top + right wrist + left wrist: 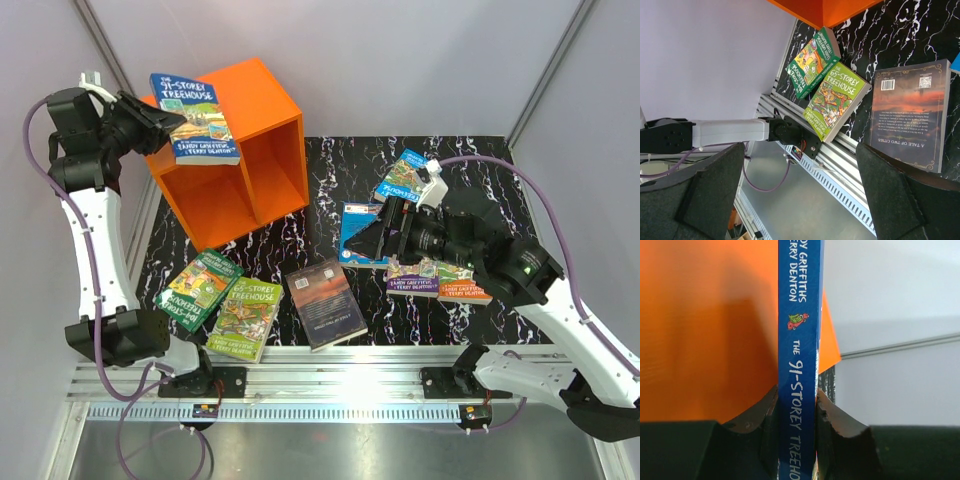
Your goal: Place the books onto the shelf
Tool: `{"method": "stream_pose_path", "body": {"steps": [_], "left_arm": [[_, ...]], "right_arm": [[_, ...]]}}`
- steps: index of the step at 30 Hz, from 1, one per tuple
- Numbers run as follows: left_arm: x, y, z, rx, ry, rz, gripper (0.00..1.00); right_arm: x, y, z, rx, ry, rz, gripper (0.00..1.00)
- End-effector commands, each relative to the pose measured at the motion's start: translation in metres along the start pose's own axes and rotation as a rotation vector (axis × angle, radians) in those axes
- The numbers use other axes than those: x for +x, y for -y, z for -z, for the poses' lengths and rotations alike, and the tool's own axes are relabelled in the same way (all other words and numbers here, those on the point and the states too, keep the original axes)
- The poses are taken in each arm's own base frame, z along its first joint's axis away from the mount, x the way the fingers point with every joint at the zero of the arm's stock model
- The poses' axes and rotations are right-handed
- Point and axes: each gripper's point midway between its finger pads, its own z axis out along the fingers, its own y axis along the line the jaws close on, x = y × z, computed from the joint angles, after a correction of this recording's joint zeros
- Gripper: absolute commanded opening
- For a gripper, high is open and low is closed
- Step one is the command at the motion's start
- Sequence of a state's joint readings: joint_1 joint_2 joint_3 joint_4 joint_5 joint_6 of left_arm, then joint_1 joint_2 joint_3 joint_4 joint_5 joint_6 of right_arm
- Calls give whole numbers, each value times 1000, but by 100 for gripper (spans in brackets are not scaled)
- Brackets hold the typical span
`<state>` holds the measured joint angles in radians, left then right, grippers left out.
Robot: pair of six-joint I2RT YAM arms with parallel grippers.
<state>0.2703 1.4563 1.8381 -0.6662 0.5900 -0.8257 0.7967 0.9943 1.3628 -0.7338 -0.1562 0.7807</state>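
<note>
My left gripper (160,112) is shut on a blue "91-Storey Treehouse" book (196,118) and holds it in the air over the top left of the orange shelf (262,110). The left wrist view shows the book's spine (802,365) upright between the two fingers, with the shelf (705,330) behind it. My right gripper (368,245) stands open and empty high over a blue book (352,214) on the table. Ahead of its fingers (710,195) lie a green book (812,62), a lime "65-Storey" book (837,100) and a dark book (912,115).
On the black marbled table (300,225) lie the green book (198,288), the lime one (245,318) and the dark one (325,303) near the front edge. Further books (405,175) (440,282) lie around the right arm. Grey walls close in both sides.
</note>
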Motion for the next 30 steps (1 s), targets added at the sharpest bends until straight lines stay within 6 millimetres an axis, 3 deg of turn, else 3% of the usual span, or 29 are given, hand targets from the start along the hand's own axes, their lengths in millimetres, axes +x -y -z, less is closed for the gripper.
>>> {"method": "stream_pose_path", "body": {"steps": [1,6,13,21,22,23,26,27,30], "left_arm": [[-1,5,13,3,23,-72,0],[-12,-24,-1,-94,44,-50,0],[-39,-61,-9,-219,100,-25,0],[-45,-78,-27,-243,79,-8,0],[-45,-78,-26,-242,80,-14,3],[-45,-80,-27,-249,78,-15,19],[-45,-83,-24,-261,74,-14,40],[-45,-84,-23,-267,70,-13,57],[-44,-99,-13,-361,67,2,72]], "right_arm": [[-4,0,-2,12,11,20,100],[7,-2,-16,-7,-66,10,100],[9,0,-20,5,-97,49,100],[16,7,-18,16,-110,52,100],[18,8,-18,21,-115,53,100],[17,10,-18,29,-110,53,100],[18,14,-17,44,-110,58,100],[18,15,-17,49,-110,57,100],[19,17,-19,51,-115,56,100]]}}
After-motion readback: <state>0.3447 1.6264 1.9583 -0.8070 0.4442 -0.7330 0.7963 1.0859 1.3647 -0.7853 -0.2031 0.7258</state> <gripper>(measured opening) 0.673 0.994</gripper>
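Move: The left hand holds the blue 91-Storey book by its left-hand edge; the middle of the orange shelf's top lies about 5 cm ahead of that hand, 7 cm to its right and 8 cm below. On the table some 42 cm below, the green book lies about 18 cm back and 3 cm left, the 65-Storey book about 24 cm back and 8 cm right. From the right hand, the shelf top's middle is some 28 cm ahead and 33 cm left, at about its own height. Still pinching the blue book, the left hand lowers it onto the shelf's top: first down, then left and forward while sinking on, some 7 cm left and 5 cm down in all, with the fingers tipping about 10 degrees further down. Once there it opens and lets go. The empty right hand, wide open, sinks about 3.5 cm. ##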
